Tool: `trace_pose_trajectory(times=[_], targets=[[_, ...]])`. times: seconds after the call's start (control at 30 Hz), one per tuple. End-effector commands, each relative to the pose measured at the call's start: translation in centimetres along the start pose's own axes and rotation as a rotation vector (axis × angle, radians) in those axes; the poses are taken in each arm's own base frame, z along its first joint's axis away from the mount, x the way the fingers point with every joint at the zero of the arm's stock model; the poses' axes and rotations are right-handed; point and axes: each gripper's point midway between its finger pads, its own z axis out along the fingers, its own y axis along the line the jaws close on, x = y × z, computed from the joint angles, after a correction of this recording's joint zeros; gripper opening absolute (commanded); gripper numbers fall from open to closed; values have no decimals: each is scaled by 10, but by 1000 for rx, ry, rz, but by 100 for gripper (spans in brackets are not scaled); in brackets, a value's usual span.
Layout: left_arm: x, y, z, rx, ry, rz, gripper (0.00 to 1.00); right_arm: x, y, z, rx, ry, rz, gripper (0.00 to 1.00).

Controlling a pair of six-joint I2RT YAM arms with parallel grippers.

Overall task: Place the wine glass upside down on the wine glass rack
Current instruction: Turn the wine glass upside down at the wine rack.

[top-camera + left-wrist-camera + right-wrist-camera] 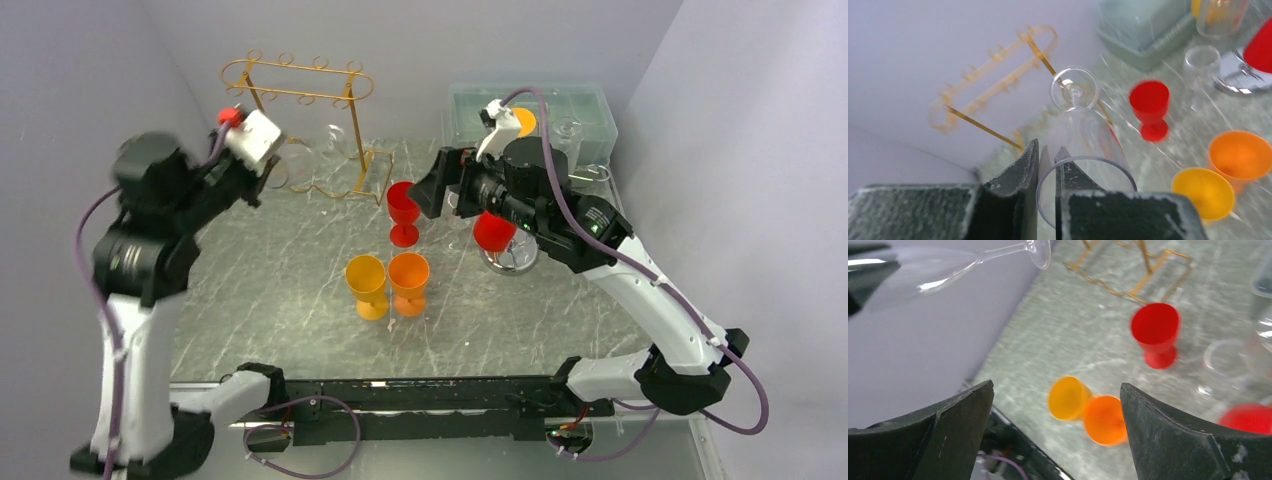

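A clear wine glass (1083,132) is pinched by the rim in my left gripper (1049,146), which is shut on it. Its stem and round foot (1074,89) point away toward the gold wire rack (998,80). From above, the left gripper (262,168) holds the glass (296,165) in the air just left of the rack (300,92), near its lower rungs. The right wrist view shows the same glass (938,270) lying roughly level at the top left. My right gripper (1056,385) is open with nothing in it, above the table's middle (425,190).
A red cup (404,210), a yellow cup (366,280) and an orange cup (409,278) stand mid-table. A red glass (494,232) sits by a silver base (512,260) under the right arm. A pale green bin (585,105) with glasses in front of it stands at the back right.
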Motion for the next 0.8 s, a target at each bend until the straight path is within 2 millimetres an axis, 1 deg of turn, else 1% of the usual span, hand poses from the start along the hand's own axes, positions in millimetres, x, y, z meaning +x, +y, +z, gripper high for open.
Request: trace_pose_trajectory(times=[0.0, 0.07, 0.17, 0.23, 0.33, 0.43, 0.47, 0.5, 0.6, 0.67, 0.77], targets=[[-75, 14, -62, -185, -368, 241, 0, -59, 78, -10, -304, -178, 205, 100], [-93, 16, -78, -237, -475, 313, 0, -66, 107, -13, -427, -186, 287, 100], [-105, 13, -93, -259, -543, 358, 0, -75, 144, -19, -588, -205, 405, 100], [-110, 11, -102, -283, -588, 394, 0, -79, 161, -20, -655, -212, 492, 100], [-118, 7, -112, -302, -644, 450, 0, -84, 180, -19, -739, -226, 604, 100], [-120, 4, -115, -305, -664, 494, 0, -90, 202, -18, -781, -238, 624, 100], [-119, 3, -114, -303, -669, 503, 0, -92, 207, -16, -787, -241, 628, 100], [-120, 1, -116, -302, -679, 513, 0, -89, 212, -8, -787, -232, 632, 100], [-121, -3, -118, -293, -696, 530, 0, -87, 223, 5, -786, -211, 654, 100], [-120, -6, -119, -290, -703, 551, 0, -85, 226, 15, -787, -208, 687, 100], [-117, -10, -120, -290, -709, 591, 0, -90, 227, 29, -779, -236, 730, 100]])
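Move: My left hand still holds the clear wine glass by its bowl, the glass's middle roughly 7 cm ahead, 5 cm right and about level. From my right hand the wine glass is some 19 cm left, 9 cm ahead and 3 cm up. From the right hand the red goblet stands 13 cm ahead, 8 cm left; the silver rack 11 cm ahead, 15 cm right; both well below. Keeping my grip on the bowl, I draw my left hand up about 10 cm and back some 8, tipping its fingers upward about 45 degrees so the glass's foot swings up. Meanwhile I sweep my wide-open right hand left some 18 cm and up about 12, a little back, rolling its left side up, until its fingers come close beside the bowl. ##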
